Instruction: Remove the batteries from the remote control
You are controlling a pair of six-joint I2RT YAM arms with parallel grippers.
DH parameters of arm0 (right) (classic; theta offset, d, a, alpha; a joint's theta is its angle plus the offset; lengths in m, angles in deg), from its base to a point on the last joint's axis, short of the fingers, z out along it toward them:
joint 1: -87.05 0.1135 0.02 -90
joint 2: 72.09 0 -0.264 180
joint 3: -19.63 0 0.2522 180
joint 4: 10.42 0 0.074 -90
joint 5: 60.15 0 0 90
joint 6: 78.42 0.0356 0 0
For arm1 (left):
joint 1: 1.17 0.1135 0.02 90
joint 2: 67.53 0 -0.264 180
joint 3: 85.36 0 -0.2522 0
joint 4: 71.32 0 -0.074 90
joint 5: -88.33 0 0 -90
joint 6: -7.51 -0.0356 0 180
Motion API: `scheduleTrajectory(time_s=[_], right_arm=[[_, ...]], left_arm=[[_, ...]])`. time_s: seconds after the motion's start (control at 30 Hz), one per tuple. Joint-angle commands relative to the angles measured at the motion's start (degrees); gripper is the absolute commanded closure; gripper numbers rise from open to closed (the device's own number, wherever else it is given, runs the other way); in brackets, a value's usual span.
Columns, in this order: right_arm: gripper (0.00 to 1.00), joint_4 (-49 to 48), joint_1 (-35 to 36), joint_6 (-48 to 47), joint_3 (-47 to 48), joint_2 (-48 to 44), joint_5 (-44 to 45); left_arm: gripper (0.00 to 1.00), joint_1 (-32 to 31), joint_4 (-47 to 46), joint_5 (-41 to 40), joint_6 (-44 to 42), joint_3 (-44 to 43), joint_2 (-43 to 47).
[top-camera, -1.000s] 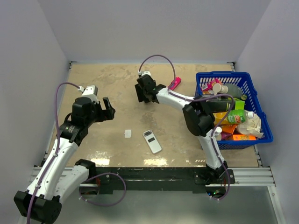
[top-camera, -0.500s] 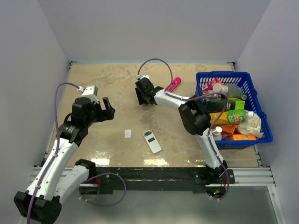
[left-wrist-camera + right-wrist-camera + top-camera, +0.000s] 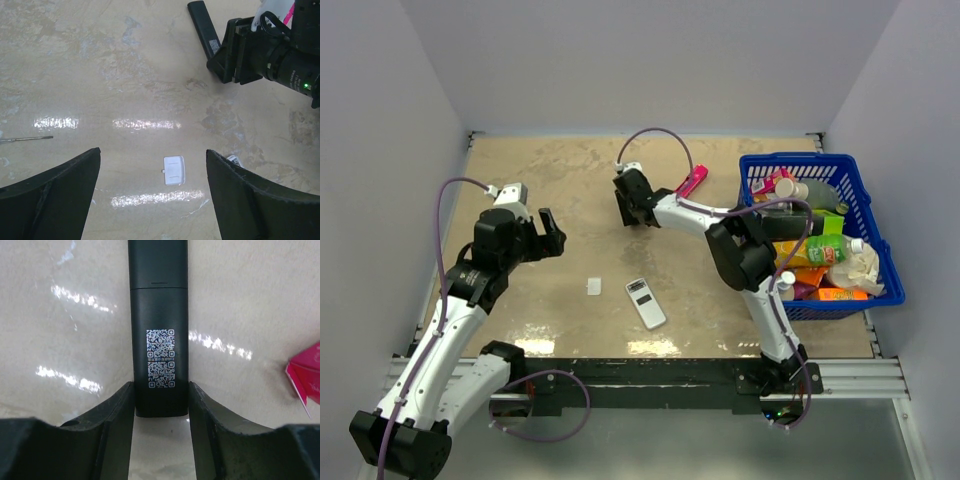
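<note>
A black remote control (image 3: 159, 315) lies back side up, a QR label on it; my right gripper (image 3: 161, 390) is shut on its near end, one finger against each long side. The left wrist view shows the same remote (image 3: 204, 27) sticking out from the right gripper (image 3: 235, 50). From above, the right gripper (image 3: 632, 203) is low at the table's middle back. A white remote (image 3: 645, 302) and a small white cover (image 3: 594, 286) lie near the front. My left gripper (image 3: 152, 165) hangs open above the cover (image 3: 174, 170). No batteries are in view.
A blue basket (image 3: 868, 205) full of bottles and packets stands at the right. A pink packet (image 3: 693, 180) lies just behind the right gripper and shows at the right edge (image 3: 305, 380) of the right wrist view. A thin stick (image 3: 25, 139) lies at the left.
The right gripper's jaws have closed in onto the black remote's sides, and that arm shifted slightly. The left arm has not moved.
</note>
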Motion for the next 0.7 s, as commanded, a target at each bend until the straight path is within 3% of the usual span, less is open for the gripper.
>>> scheduleTrajectory(time_s=[0.0, 0.3, 0.67], right_arm=[[0.76, -2.74, -1.07, 1.63, -6.79, -8.55, -2.28], [0.80, -10.91, -0.63, 5.59, -23.15, -20.07, -8.70], [0.82, -16.64, 2.79, 7.26, -33.71, -28.33, -13.27]], left_arm=[[0.11, 0.08, -1.21, -1.06, 1.02, -0.01, -0.15], [0.12, 0.00, -1.12, -0.18, 1.37, -0.10, -2.17], [0.14, 0.00, 0.10, -0.18, 1.63, -1.33, -4.19]])
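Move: My right hand already grips the near end of the black remote. Back towards me, the white remote lies about 25 cm behind this hand and 4 cm to its right. The white battery cover is roughly 20 cm back and 8 cm left, while the pink box sits some 9 cm ahead and 16 cm right. From my left hand, the black remote is about 23 cm ahead, 18 cm right and 18 cm below. Keeping the black remote's near end pinched, I draw my right hand back about 10 cm and slightly right, lifting it a couple of centimetres on the way. I bring it towards the white remote and away from the pink box, rolling the hand's left side up a good 10 degrees. My open, empty left hand sinks nearly 2 cm. ##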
